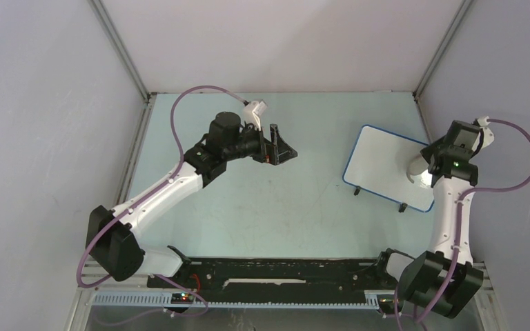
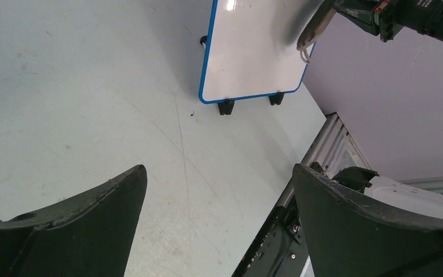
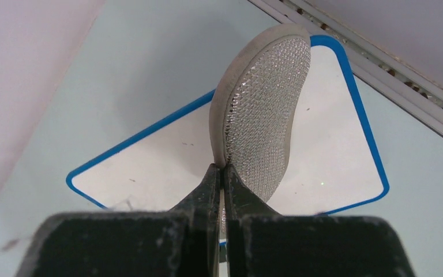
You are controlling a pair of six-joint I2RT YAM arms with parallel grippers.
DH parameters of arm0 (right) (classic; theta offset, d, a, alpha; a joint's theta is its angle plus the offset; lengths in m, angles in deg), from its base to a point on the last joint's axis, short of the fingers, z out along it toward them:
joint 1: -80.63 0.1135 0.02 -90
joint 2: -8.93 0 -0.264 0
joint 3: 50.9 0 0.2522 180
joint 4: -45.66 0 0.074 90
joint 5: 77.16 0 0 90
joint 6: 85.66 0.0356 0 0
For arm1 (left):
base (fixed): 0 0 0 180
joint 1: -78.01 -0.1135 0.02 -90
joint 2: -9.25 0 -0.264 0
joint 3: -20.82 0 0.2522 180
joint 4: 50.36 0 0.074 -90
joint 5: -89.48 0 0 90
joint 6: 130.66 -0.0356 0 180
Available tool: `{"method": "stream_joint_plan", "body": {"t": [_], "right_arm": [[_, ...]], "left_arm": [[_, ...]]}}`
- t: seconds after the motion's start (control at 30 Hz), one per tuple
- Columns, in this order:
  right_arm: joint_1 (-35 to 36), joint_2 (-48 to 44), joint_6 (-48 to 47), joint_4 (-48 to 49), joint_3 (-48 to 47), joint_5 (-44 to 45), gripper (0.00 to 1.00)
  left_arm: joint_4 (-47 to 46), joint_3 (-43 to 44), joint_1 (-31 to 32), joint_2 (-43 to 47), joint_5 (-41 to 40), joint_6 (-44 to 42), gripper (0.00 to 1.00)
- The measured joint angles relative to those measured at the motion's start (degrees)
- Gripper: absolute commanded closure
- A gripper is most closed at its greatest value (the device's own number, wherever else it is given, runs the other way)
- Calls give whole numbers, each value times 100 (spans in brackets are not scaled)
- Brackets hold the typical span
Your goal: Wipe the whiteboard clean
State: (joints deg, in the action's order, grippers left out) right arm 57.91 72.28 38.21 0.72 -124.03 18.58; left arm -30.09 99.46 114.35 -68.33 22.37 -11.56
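Observation:
The whiteboard, white with a blue rim and small black feet, lies at the right of the table; it also shows in the left wrist view and the right wrist view. Its surface looks blank apart from tiny specks. My right gripper is shut on the edge of a grey-beige oval sponge pad with a silvery mesh face, held over the board's right part. My left gripper is open and empty above the table's middle, well left of the board.
Grey-violet walls enclose the table on three sides, with metal rails along their base. The right wall stands close to the board and the right arm. A black rail with cables runs along the near edge.

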Motion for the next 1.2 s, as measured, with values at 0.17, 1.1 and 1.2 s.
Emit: {"method": "stream_joint_plan", "body": {"t": [0.17, 1.1, 1.2], "right_arm": [[-173, 398, 221, 133, -15, -105, 100], [2118, -949, 4, 533, 1843, -741, 100], [3182, -1021, -232, 450, 1808, -745, 100]], "left_arm": [[0, 0, -24, 0, 4, 0, 2], [-39, -42, -234, 389, -586, -363, 2], [-59, -216, -234, 748, -879, -372, 2]]}}
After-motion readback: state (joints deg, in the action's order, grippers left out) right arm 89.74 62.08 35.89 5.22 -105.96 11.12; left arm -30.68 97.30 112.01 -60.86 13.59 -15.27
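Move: Under the right hand, which still grips the eraser just below and a touch ahead of its fingers, lies the whiteboard, its middle roughly 14 cm down, 5 cm ahead and 2 cm to the left. The board's right foot is about 7 cm back and 1 cm left of the hand, the left foot 3 cm back and 15 cm left, both some 15 cm below. From the left hand the board's middle is about 35 cm right, 5 cm ahead and 18 cm lower. Lowering the eraser about 12 cm towards the right part of the whiteboard, the right hand then swings left at growing speed, some 20 cm in all, rising about 5 cm and turning roughly 40 degrees counter-clockwise until the eraser is past the near-left corner. Its fingers stay shut on the eraser; a touch on the board can't be seen. The empty left hand shifts about 4 cm left and 3 cm up, staying open. ##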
